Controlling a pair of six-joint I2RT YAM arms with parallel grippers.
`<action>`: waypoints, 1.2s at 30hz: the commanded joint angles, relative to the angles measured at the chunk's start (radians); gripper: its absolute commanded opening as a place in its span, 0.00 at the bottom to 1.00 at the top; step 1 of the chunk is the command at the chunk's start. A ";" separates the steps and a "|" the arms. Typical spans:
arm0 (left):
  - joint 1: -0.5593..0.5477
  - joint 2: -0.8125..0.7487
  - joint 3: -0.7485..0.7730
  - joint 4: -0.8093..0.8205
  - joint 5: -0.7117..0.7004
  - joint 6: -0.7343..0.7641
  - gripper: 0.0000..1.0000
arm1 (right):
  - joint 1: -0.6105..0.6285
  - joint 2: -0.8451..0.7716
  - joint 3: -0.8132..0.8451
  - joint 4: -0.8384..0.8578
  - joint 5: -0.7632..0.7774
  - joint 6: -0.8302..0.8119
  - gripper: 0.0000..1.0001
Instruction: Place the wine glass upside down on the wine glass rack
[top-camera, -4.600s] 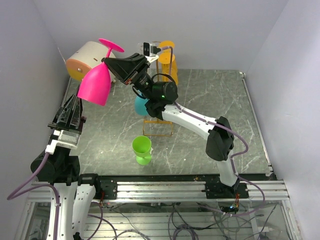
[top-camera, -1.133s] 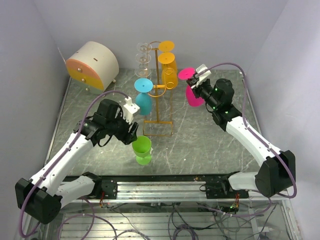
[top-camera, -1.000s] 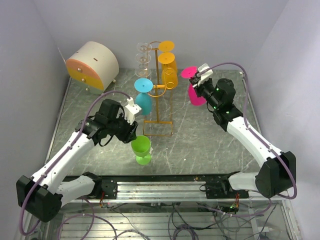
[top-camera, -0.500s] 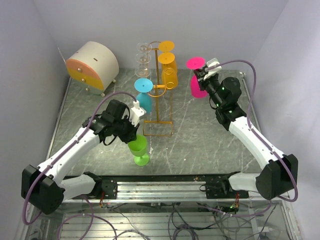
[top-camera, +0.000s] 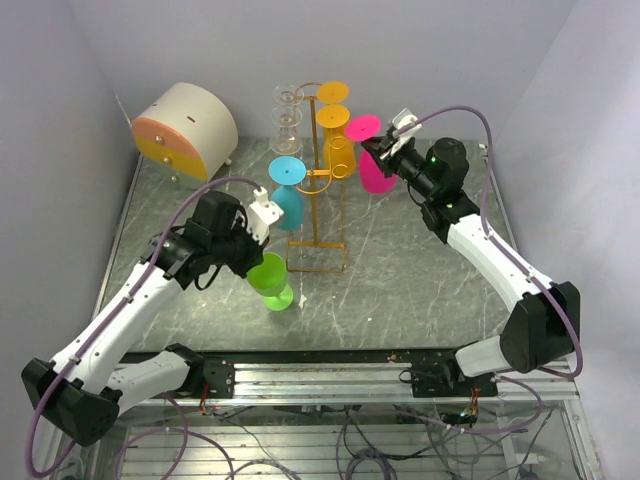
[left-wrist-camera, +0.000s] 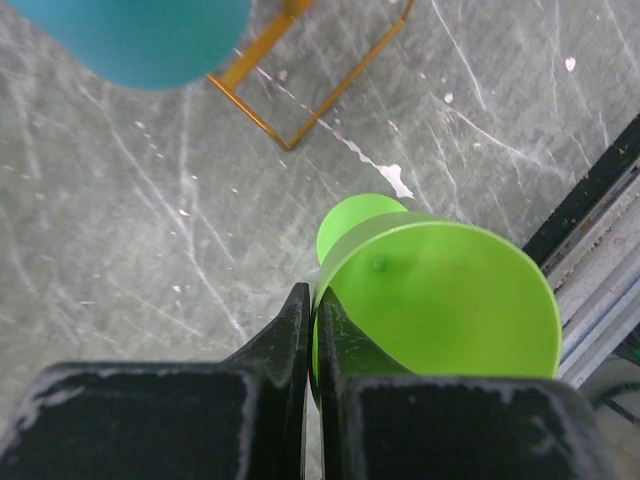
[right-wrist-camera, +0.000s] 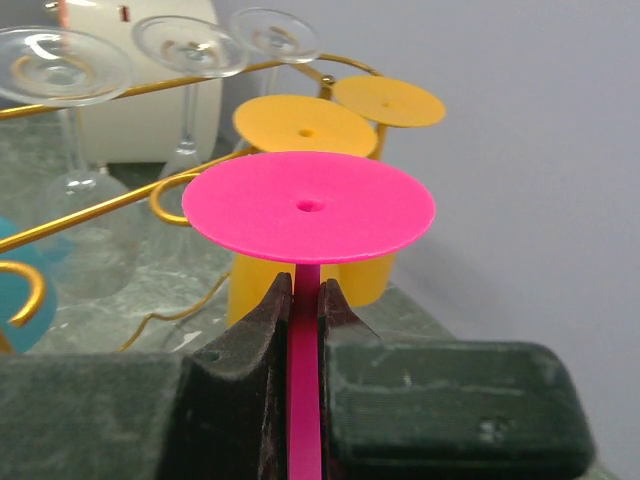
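Observation:
A pink wine glass (top-camera: 373, 178) hangs upside down, foot (right-wrist-camera: 308, 208) uppermost, with my right gripper (top-camera: 385, 150) shut on its stem (right-wrist-camera: 304, 285). It hovers just right of the gold wire wine glass rack (top-camera: 315, 200), beside the yellow glasses (right-wrist-camera: 305, 125). My left gripper (top-camera: 250, 262) is shut on the rim of a green wine glass (top-camera: 268, 276) in front of the rack's base. In the left wrist view the fingers pinch the green bowl's wall (left-wrist-camera: 311, 295), and the green glass (left-wrist-camera: 440, 300) is tilted.
The rack holds a blue glass (top-camera: 287, 200), yellow glasses (top-camera: 334, 125) and clear glasses (top-camera: 287, 110). A cream drum with an orange face (top-camera: 185, 125) stands at the back left. The table's metal rail (top-camera: 330, 375) runs along the near edge.
My left gripper has shut on the green glass's rim and tipped it toward the left. My right arm has carried the pink glass left, close to the rack.

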 joint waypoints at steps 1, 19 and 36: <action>-0.009 -0.002 0.111 -0.103 -0.058 0.037 0.07 | -0.004 0.004 0.024 0.013 -0.131 0.007 0.00; 0.014 0.037 0.398 -0.313 -0.045 0.173 0.07 | -0.004 0.144 0.151 -0.071 -0.261 -0.037 0.00; 0.024 0.067 0.455 -0.336 -0.005 0.199 0.07 | -0.003 0.168 0.159 -0.106 -0.348 -0.052 0.00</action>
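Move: The pink glass I hold upside down in my right hand is bound for the free third hook on the rack's right side, some 6 cm to the left, level ahead and about 2 cm lower. The nearer orange glass hangs 6 cm beyond that hook; the blue glass hangs 11 cm left of it and 5 cm nearer. From my left hand, holding the green glass by its rim, that hook is some 21 cm right, 20 cm ahead and 14 cm higher. With my right fingers still shut on the pink glass's stem, I carry it about 5 cm left and 2 to 3 cm down to the third hook, easing slightly back, then forward, and turning some 15 degrees counter-clockwise. Meanwhile my left hand keeps its pinch on the green glass's rim and lifts it about 9 cm, drifting a little left. ##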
